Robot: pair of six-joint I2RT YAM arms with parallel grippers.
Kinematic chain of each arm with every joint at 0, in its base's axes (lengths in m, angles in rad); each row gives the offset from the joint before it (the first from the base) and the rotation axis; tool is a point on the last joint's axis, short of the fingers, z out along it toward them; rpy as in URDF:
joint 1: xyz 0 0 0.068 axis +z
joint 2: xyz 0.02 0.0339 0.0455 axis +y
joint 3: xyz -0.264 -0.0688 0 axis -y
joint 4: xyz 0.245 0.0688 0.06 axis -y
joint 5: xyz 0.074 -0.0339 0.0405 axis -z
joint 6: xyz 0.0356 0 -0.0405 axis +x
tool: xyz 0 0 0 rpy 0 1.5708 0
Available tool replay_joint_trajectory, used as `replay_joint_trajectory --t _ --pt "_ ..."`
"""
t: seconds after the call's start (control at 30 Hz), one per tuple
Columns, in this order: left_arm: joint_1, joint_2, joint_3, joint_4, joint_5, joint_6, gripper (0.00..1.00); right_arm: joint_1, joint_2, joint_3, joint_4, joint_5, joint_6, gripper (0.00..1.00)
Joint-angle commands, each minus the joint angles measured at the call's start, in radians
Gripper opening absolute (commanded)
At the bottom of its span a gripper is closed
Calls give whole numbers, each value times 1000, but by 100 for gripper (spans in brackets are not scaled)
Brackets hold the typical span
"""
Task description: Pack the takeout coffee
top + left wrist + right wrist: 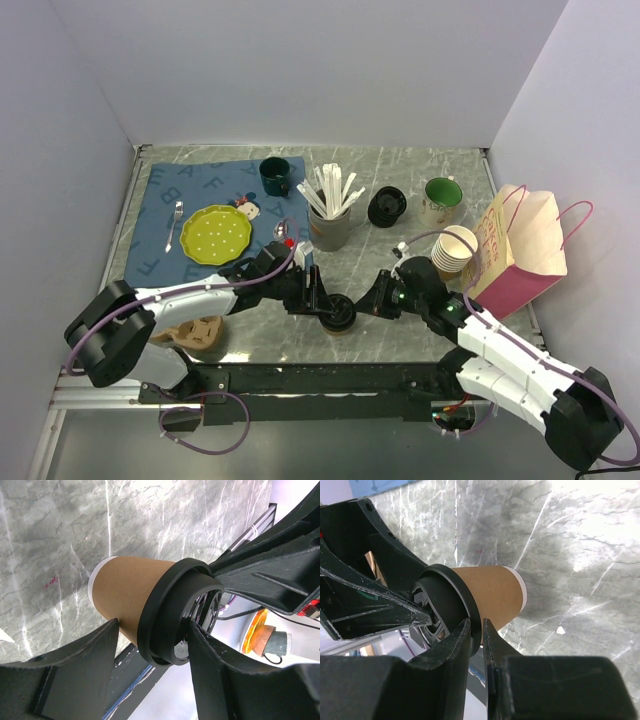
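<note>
The takeout coffee (338,312), a tan paper cup with a black lid, stands near the table's front edge between both arms. My left gripper (318,295) reaches it from the left. In the left wrist view the coffee (135,595) fills the left gripper (153,624): one finger lies on the lid's top and the other against the cup wall below the rim. My right gripper (368,300) comes in from the right. In the right wrist view the right gripper (476,622) is nearly closed, its fingertips at the lid's rim on the coffee (495,592).
A pink paper bag (520,250) stands at the right, with a stack of lidless cups (455,250) beside it. Behind are loose black lids (387,206), a green mug (441,198), a grey cup of stirrers (330,225) and a yellow plate (215,234) on a blue mat (165,210).
</note>
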Motion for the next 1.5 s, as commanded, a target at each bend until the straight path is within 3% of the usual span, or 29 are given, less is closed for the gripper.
replay_joint_trajectory --t 0.0,0.1,0.3,0.47,0.53,0.7,0.83,0.93,1.17,1.47 --pt "-4 59 -31 -202 -177 70 61 -2 -3 -9 -228 174 -61 23" --pt "-4 30 23 -236 -170 75 62 -4 3 175 -294 160 -98 27" --pt "-4 -28 163 -291 -104 78 72 -2 20 372 -360 111 -103 32" --pt "-4 -45 293 -337 -64 112 81 -2 -11 406 -401 111 -109 36" --pt "-4 -51 322 -346 -56 126 92 -1 -19 417 -437 126 -121 39" --pt "-4 -82 390 -419 -125 149 97 11 -20 453 -489 164 -161 43" --pt "-4 -154 370 -492 -300 153 99 44 52 507 -488 181 -247 48" --pt "-4 -206 338 -545 -352 137 97 85 148 573 -497 207 -343 51" --pt "-4 -359 194 -555 -388 103 97 174 332 689 -481 234 -476 52" --pt "-4 -516 114 -595 -418 77 97 238 429 659 -438 241 -560 52"
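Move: The lidded coffee cup stands between my hands, its middle about 4 cm to the right of my left hand and 2 cm back, and 4 cm to the left of my right hand, 2 cm back, about 4 cm below both. From the right hand, the straw holder is some 18 cm ahead and 6 cm left, and the paper cup stack 12 cm ahead and 23 cm right. The cup carrier lies about 27 cm left of my left hand, 3 cm back. Both my hands come off the lid's rim. My left rises about 10 cm, opening wide, then swings some 9 cm left, away from the coffee cup, sinking slightly. My right lifts some 9 cm and opens to about half, then eases forward and left and sinks about 4 cm over the lid's far side, its fingers tipping steeper down as the wrist turns counter-clockwise roughly 25 degrees. ##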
